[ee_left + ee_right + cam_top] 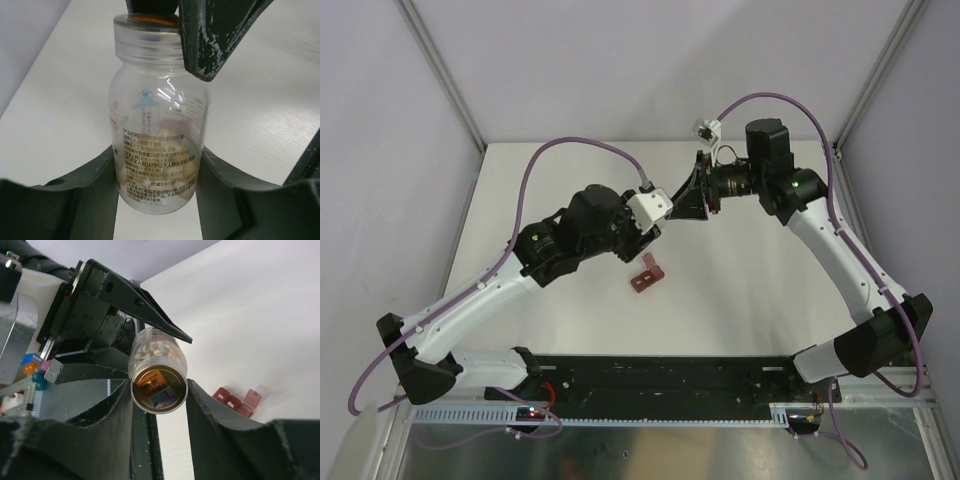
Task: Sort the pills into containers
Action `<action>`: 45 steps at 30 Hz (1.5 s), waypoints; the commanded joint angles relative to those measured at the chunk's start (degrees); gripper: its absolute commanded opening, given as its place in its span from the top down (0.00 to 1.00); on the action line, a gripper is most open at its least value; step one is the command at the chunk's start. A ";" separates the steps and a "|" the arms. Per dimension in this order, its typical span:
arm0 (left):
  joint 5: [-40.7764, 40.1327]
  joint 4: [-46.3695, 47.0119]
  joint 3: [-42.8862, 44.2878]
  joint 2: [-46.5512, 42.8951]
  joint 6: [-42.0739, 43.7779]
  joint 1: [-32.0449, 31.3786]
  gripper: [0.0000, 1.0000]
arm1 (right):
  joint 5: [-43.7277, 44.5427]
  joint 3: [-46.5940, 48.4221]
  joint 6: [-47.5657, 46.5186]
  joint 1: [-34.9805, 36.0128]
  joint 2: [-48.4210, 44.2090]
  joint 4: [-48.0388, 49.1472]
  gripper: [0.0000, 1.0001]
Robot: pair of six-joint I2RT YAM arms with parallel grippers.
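A clear labelled bottle (157, 115) hangs in the air above the table, with my left gripper (157, 165) shut on its lower body. The pills (186, 172) lie inside it as a pale yellowish heap. My right gripper (159, 390) meets it from the other end, its two fingers pressed against either side of the gold-lined cap (159, 385). The containers (647, 277) are a dark red strip of small compartments lying on the table below the two grippers. In the right wrist view the containers (234, 401) show one lid standing up.
The white table (760, 300) is walled in by grey panels at the back and sides. A black rail (660, 380) with the arm bases runs along the near edge. A purple cable (570, 150) loops over each arm.
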 commanded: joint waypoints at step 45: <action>25.06 0.31 -9.84 -14.29 3.03 7.09 1.00 | 44.90 -18.12 -20.60 -9.72 1.44 2.08 0.77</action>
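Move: At the right hand's fingertips is the bottle's lid, already gripped; the bare table it is taken to lies about 11 cm ahead, 15 cm to the right and some 34 cm below. The bottle's middle is roughly 3 cm left of that hand, 1 cm back and 4 cm lower; the red pill container is about 7 cm ahead, 6 cm left, 34 cm down. From the left hand, which holds the bottle, that container lies some 8 cm ahead, 1 cm left, 28 cm below. Drawing back together about 5 cm, both hands keep their grips on lid and bottle; then the right carries the lid away from the bottle, first rightward and then forward, right and steeply down, fingers tipping down and swinging clockwise some 30 degrees. The left backs off about 7 cm in all, turning clockwise, then steadies after a small dip. ##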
